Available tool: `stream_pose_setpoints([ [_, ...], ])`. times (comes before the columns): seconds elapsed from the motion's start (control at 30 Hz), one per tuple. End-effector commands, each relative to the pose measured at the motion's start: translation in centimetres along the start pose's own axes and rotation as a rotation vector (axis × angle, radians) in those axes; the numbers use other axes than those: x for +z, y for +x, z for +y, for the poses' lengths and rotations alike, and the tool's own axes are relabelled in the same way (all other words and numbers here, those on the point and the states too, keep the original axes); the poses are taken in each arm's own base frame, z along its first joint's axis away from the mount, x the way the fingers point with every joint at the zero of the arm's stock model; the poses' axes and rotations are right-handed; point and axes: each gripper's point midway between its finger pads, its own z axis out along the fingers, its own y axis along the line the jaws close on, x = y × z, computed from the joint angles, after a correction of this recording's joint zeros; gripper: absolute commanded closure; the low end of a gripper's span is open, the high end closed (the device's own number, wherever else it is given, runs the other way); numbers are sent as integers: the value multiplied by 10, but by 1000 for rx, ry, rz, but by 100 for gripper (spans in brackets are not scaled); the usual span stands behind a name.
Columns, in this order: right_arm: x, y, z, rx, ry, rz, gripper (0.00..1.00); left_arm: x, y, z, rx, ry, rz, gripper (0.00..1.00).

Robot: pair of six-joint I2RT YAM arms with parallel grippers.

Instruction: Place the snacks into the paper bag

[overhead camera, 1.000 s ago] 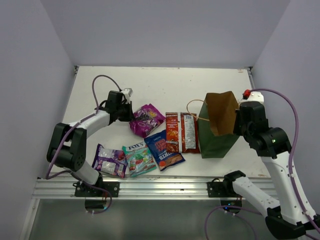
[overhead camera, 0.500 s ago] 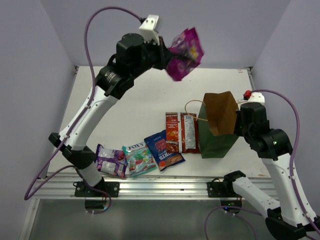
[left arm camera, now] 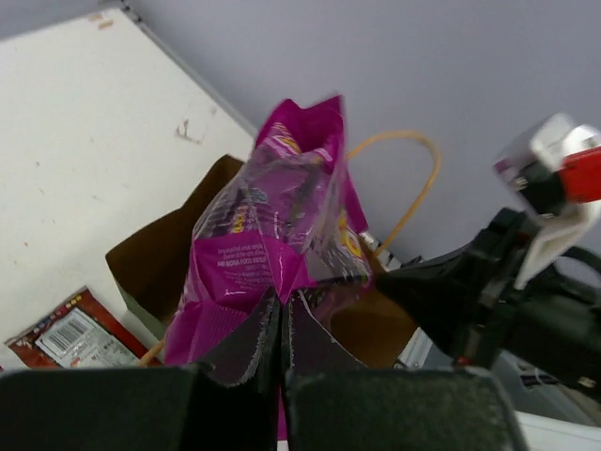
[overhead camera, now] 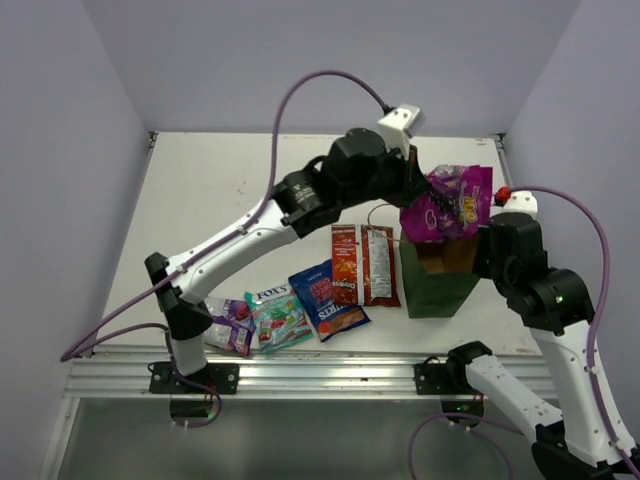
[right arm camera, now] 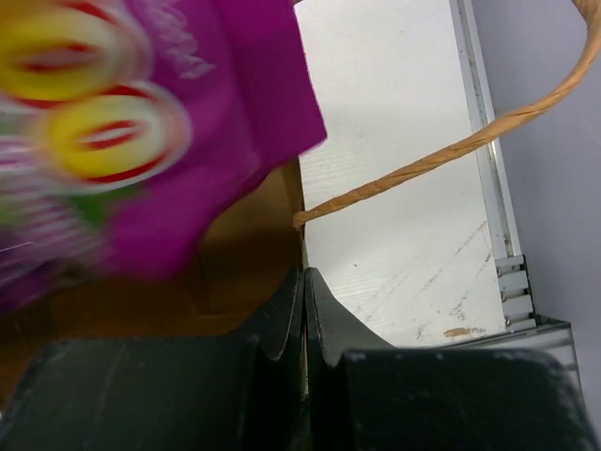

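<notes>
My left gripper [overhead camera: 415, 200] [left arm camera: 279, 305] is shut on the magenta grape pack [overhead camera: 448, 204] [left arm camera: 272, 235], which hangs over the open mouth of the paper bag [overhead camera: 435, 280] [left arm camera: 160, 258]. The pack [right arm camera: 141, 113] also fills the upper left of the right wrist view. My right gripper [overhead camera: 483, 250] [right arm camera: 303, 282] is shut on the bag's right rim [right arm camera: 299, 235], next to its cord handle [right arm camera: 441, 155]. On the table lie the other snacks: a red-orange pack [overhead camera: 364, 264], a blue chip bag [overhead camera: 326, 299], a teal candy bag [overhead camera: 277, 315] and a purple-silver bag [overhead camera: 225, 322].
The left arm stretches across the table above the snacks. An aluminium rail [overhead camera: 300, 375] runs along the near edge. Lilac walls close in the left, back and right sides.
The left arm has lifted the magenta pack off the table, carried it high, then swung right and down to the bag's mouth. The right gripper kept its hold on the rim.
</notes>
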Motion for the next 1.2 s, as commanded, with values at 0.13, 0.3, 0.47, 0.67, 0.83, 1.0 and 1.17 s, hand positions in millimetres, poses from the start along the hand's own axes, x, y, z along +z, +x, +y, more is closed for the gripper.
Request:
stream_pose_setpoints([
  [0.13, -9, 0, -2, 1, -21, -21, 100, 14, -5, -34, -33, 80, -70, 100],
  [0.3, -11, 2, -4, 1, -21, -21, 100, 29, 25, -32, -36, 62, -3, 100],
  [0.47, -10, 3, -2, -1, -29, -19, 100, 49, 57, -37, -38, 83, 78, 100],
  [0.67, -8, 6, -1, -5, -34, -13, 100, 64, 69, -48, -1, 123, 88, 37],
  [0.83, -7, 6, 0, -4, -37, -15, 100, 60, 32, -74, -2, 196, -11, 21],
  [1.0, -4, 6, 2, -10, -41, -14, 100, 26, -8, -71, 9, 112, -86, 21],
  [1.17, -1, 6, 3, -20, -37, -11, 100, -73, -30, 36, 13, -394, -237, 13],
])
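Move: Already holding the purple packet shut in its fingers, the left hand hovers beside the paper bag's mouth, which lies roughly 8 cm to its right, about level with it fore and aft, and some 15 cm below. The red chip bag lies about 7 cm left and 3 cm ahead, the blue snack bag some 16 cm left and 6 cm back, both about 41 cm down. For the right hand, already pinching the rim, the mouth's middle is about 6 cm ahead and 6 cm left, at its height. Lowering the purple packet towards the bag's mouth, the left hand drops about 6 cm while easing right, pauses, then drifts a further 5 cm or so right and a little lower as its fingers open wide and let go of the packet. Still open, the hand then rises some 7 cm and swings back left by about as much. The right hand keeps its pinch on the rim, nearly still. ##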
